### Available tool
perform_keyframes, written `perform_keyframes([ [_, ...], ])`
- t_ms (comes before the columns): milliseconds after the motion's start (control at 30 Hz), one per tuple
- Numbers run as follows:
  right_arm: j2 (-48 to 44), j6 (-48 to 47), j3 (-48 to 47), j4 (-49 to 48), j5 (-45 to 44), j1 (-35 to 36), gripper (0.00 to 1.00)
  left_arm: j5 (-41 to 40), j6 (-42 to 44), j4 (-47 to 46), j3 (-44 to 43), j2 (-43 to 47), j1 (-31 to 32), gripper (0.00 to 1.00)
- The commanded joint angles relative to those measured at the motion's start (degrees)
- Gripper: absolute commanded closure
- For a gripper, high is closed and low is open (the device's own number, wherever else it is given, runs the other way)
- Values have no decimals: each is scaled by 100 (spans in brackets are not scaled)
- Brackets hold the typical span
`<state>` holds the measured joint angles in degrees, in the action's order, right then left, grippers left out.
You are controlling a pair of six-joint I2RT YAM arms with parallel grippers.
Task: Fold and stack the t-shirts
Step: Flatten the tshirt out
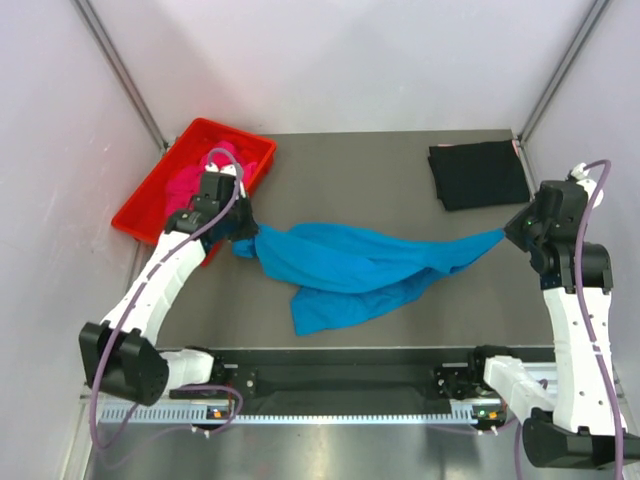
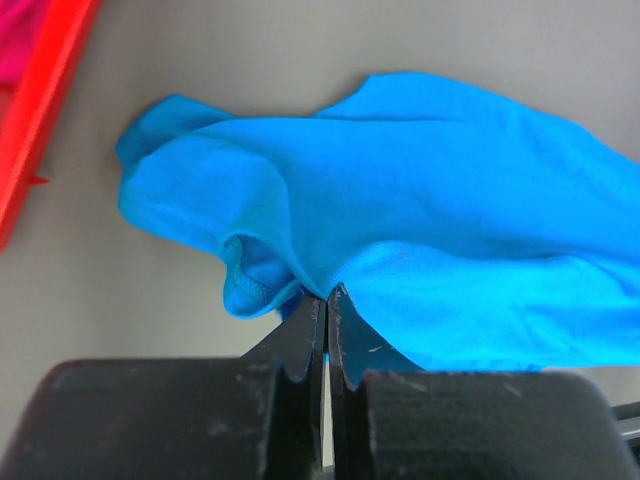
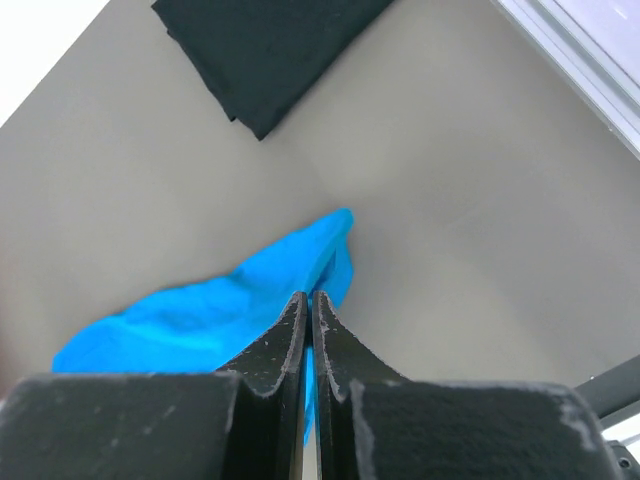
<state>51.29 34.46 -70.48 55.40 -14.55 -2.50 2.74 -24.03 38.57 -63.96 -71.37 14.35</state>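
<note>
A turquoise-blue t-shirt [image 1: 360,268] lies crumpled and stretched across the middle of the table. My left gripper [image 1: 243,238] is shut on its left end; the left wrist view shows blue cloth [image 2: 420,200] pinched between the tips [image 2: 326,295]. My right gripper [image 1: 508,234] is shut on the shirt's right end, a narrow blue corner [image 3: 310,260] caught between its tips [image 3: 309,298]. A black t-shirt [image 1: 478,174] lies folded flat at the back right, also seen in the right wrist view [image 3: 262,50]. A magenta-pink t-shirt [image 1: 192,185] is bunched in the red tray [image 1: 240,140].
The red tray stands at the back left, its rim [image 2: 40,120] just left of my left gripper. Pale walls and metal frame posts [image 1: 120,70] enclose the table. A black rail [image 1: 340,385] runs between the arm bases at the near edge.
</note>
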Motion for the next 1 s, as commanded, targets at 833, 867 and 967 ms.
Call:
perform_keyframes([
  [833, 452, -123, 1010, -1048, 505, -321, 100, 808, -936, -1658, 1745, -248, 93, 51],
  [867, 435, -123, 1027, -1066, 531, -321, 100, 659, -1145, -1807, 1895, -167, 155, 49],
  [967, 365, -132, 1027, -1092, 593, -321, 100, 631, -1576, -2142, 2177, -236, 200, 48],
])
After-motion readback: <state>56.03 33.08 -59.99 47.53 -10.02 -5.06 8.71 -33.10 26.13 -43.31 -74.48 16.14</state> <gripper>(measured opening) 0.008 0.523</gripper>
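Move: My left hand already pinches the near-left end of the blue t-shirt; the bare table where that end goes lies about 7 cm ahead, 2 cm right and 17 cm below. The shirt's middle is some 5 cm back and 23 cm right of that hand; the red bin is 13 cm ahead and 14 cm left. From my right hand, the shirt's middle lies 23 cm left, 2 cm ahead and 24 cm below; the folded black shirt is straight ahead about 23 cm. I fling my left hand about 12 cm forward and 7 cm down with the t-shirt's end, opening the fingers on the way to let it go. Then, fingers still open, I sweep some 17 cm back and a further 5 cm down beside the shirt's left edge. My right hand keeps its pinch on the right corner and sinks about 7 cm with it. ##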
